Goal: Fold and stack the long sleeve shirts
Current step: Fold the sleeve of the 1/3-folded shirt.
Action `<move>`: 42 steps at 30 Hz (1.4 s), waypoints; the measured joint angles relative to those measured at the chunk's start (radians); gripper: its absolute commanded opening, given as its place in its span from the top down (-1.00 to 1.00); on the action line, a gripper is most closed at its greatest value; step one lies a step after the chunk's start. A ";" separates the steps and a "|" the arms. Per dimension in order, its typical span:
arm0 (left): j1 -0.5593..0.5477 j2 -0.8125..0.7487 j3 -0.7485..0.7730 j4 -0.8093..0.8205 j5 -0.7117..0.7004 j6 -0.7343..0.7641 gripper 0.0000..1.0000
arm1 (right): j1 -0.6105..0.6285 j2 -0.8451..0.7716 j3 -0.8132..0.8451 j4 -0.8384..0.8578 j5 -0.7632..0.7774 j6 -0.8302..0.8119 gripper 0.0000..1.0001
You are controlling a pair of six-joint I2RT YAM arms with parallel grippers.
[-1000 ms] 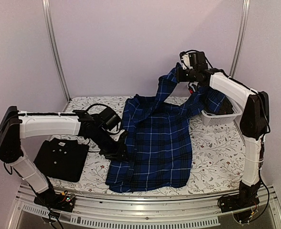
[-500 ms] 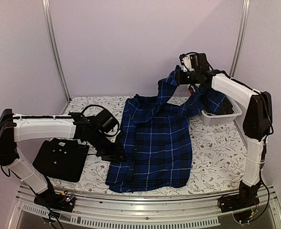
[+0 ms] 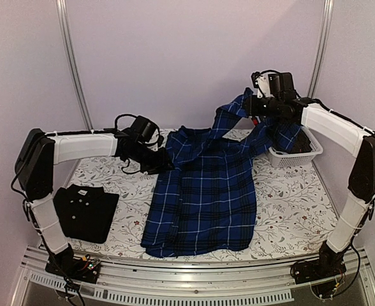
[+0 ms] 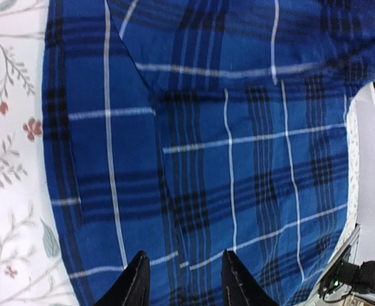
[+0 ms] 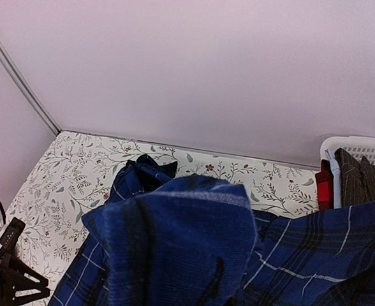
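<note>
The blue plaid long sleeve shirt [image 3: 206, 191] lies spread across the middle of the table, one sleeve pulled up toward the back right. My right gripper [image 3: 250, 107] is shut on that raised sleeve; in the right wrist view the plaid cloth [image 5: 181, 248] covers the fingers. At the shirt's upper left edge my left gripper [image 3: 161, 163] hovers open. In the left wrist view its two black fingertips [image 4: 136, 280] stand apart over flat plaid cloth [image 4: 238, 146]. The black long sleeve shirt [image 3: 85, 211] lies folded at the near left.
A white lattice basket [image 3: 297, 155] with dark clothes stands at the back right, under the right arm; a red item [image 5: 325, 182] shows at its rim. The floral table cover [image 3: 289, 204] is bare to the right of the plaid shirt. Metal posts rise at both back corners.
My left arm has swung from the shirt's middle left edge up to its far left corner. The right gripper has carried the sleeve a little to the right.
</note>
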 measured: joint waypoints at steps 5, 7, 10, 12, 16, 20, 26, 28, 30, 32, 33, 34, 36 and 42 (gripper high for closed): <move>0.068 0.148 0.158 0.059 -0.029 0.018 0.25 | 0.028 -0.014 -0.108 0.012 -0.006 0.026 1.00; 0.089 0.211 0.232 0.080 -0.042 0.027 0.26 | 0.050 -0.017 -0.158 0.010 -0.005 0.033 1.00; 0.119 0.328 0.376 0.111 -0.048 0.041 0.29 | 0.079 -0.032 -0.220 -0.001 -0.005 0.041 1.00; 0.135 0.407 0.469 0.130 -0.048 0.046 0.30 | 0.094 -0.049 -0.249 -0.006 -0.006 0.048 1.00; 0.166 0.578 0.651 0.158 -0.042 0.049 0.32 | 0.117 -0.085 -0.273 -0.012 -0.012 0.056 1.00; 0.201 0.755 0.834 0.163 0.009 0.035 0.34 | 0.136 -0.123 -0.277 -0.025 -0.030 0.059 1.00; 0.234 0.904 0.969 0.207 0.119 -0.021 0.34 | 0.175 -0.146 -0.289 -0.053 -0.062 0.058 1.00; 0.239 0.916 0.980 0.219 0.141 -0.047 0.34 | 0.188 -0.143 -0.306 -0.058 -0.076 0.058 1.00; 0.248 0.926 0.985 0.235 0.160 -0.077 0.35 | 0.198 -0.135 -0.317 -0.066 -0.089 0.058 1.00; 0.255 0.933 0.991 0.240 0.172 -0.103 0.35 | 0.206 -0.114 -0.317 -0.065 -0.104 0.058 1.00; 0.260 0.936 0.993 0.243 0.180 -0.114 0.35 | 0.209 -0.101 -0.317 -0.066 -0.111 0.058 1.00; 0.266 0.938 0.994 0.246 0.188 -0.123 0.35 | 0.211 -0.093 -0.317 -0.066 -0.117 0.058 1.00; 0.278 0.940 0.995 0.248 0.201 -0.134 0.34 | 0.218 -0.069 -0.315 -0.066 -0.134 0.056 1.00; 0.336 0.955 1.025 0.249 0.238 -0.150 0.28 | 0.276 -0.018 -0.266 -0.090 -0.191 0.024 1.00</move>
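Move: About 29 cm ahead of the left hand, nearly in line (1 cm left) and some 9 cm lower, is the shirt's left shoulder; the collar is about 33 cm ahead and 9 cm right. The right hand holds the sleeve's end, bound for the folded side panel, whose middle lies roughly 23 cm back, 31 cm left and 29 cm below. From this hand the basket stands about 9 cm ahead, 28 cm right and 24 cm down. Sweeping forward nearly level, the left hand dips onto the shirt's left shoulder at the end of its reach, about 29 cm ahead and 8 cm lower, then creeps left, fingers still part open. The right hand keeps its pinch on the sleeve end and carries it back, down and left over the chest, some 22 cm altogether, tipping down and turning counter-clockwise by roughly 25 degrees. ##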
